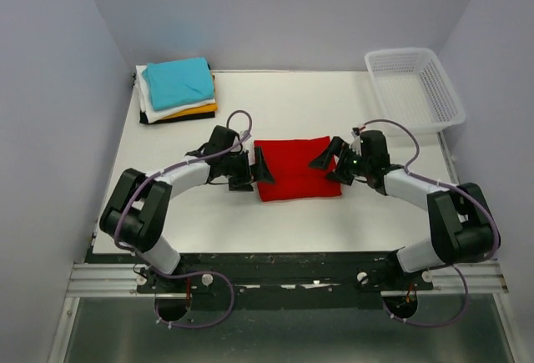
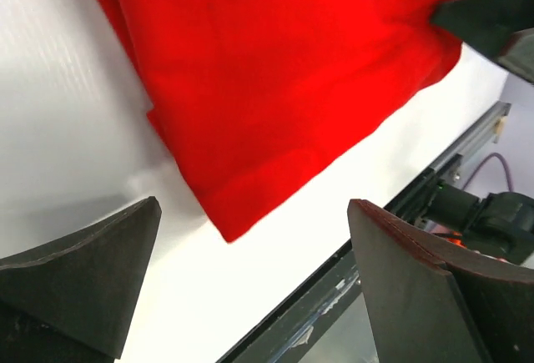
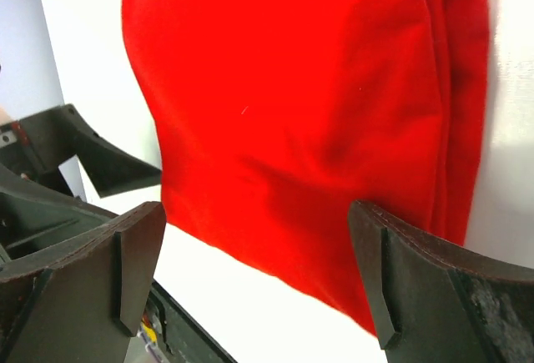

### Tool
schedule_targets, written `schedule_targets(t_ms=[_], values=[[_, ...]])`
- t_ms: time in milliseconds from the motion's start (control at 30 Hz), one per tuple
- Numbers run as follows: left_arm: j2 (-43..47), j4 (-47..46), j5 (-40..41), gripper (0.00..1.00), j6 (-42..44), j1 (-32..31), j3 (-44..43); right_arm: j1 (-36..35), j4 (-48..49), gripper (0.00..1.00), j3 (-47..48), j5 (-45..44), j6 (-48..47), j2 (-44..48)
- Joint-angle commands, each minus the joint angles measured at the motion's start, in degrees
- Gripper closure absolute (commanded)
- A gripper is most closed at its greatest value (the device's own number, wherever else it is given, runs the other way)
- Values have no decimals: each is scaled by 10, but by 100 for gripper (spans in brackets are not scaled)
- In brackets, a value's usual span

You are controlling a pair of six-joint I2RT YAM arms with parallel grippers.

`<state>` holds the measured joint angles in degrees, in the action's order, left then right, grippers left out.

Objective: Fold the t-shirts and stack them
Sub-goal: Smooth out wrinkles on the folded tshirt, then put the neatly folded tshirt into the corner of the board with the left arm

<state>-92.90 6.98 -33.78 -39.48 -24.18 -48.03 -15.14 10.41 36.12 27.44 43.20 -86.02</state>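
A bright red t-shirt [image 1: 296,168] lies folded into a flat rectangle in the middle of the white table. My left gripper [image 1: 257,168] stands open at its left edge, jaws wide and holding nothing. In the left wrist view the shirt [image 2: 275,79] fills the upper part, its near corner just above the open gripper [image 2: 254,213]. At the shirt's right edge my right gripper [image 1: 327,167] is also open and holds nothing. The right wrist view shows the cloth [image 3: 309,104] beneath the spread gripper [image 3: 254,213]. A stack of folded t-shirts [image 1: 178,88], teal on top over white, orange and black, sits back left.
A white plastic lattice basket [image 1: 415,88] stands at the table's back right corner. The table's black front rail [image 2: 392,254] runs well in front of the shirt's near edge. Grey walls enclose the table on three sides.
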Motion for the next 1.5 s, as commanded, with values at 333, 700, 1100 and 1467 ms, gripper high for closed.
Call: schedule_targets(t_ms=[333,700,1100,1467], values=[[-103,179,178,4,-4,-17,-177,5,-145,0,-11,-145,-14,222],[-199,211,212,41,-25,-53,-228,5,-181,0,-17,-170,-25,286],[-307,370,416,100,-3,-104,-394,5,-199,0,-19,-210,-47,298],[-244,450,528,100,136,-101,-525,5,-200,0,-20,-224,-56,291]])
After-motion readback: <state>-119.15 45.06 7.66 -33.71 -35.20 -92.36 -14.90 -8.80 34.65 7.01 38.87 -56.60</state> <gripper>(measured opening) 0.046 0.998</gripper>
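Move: The folded red t-shirt has its middle about 4 cm ahead and 9 cm to the right of the left hand, some 4 cm below. The folded stack lies roughly 26 cm ahead and 23 cm left of that hand, the empty white basket about 25 cm ahead and 41 cm right. From the right hand the t-shirt's middle is level, 7 cm left and 4 cm below. Left hand swings about 9 cm forward and pinches the t-shirt's left edge; right hand rises some 8 cm. ##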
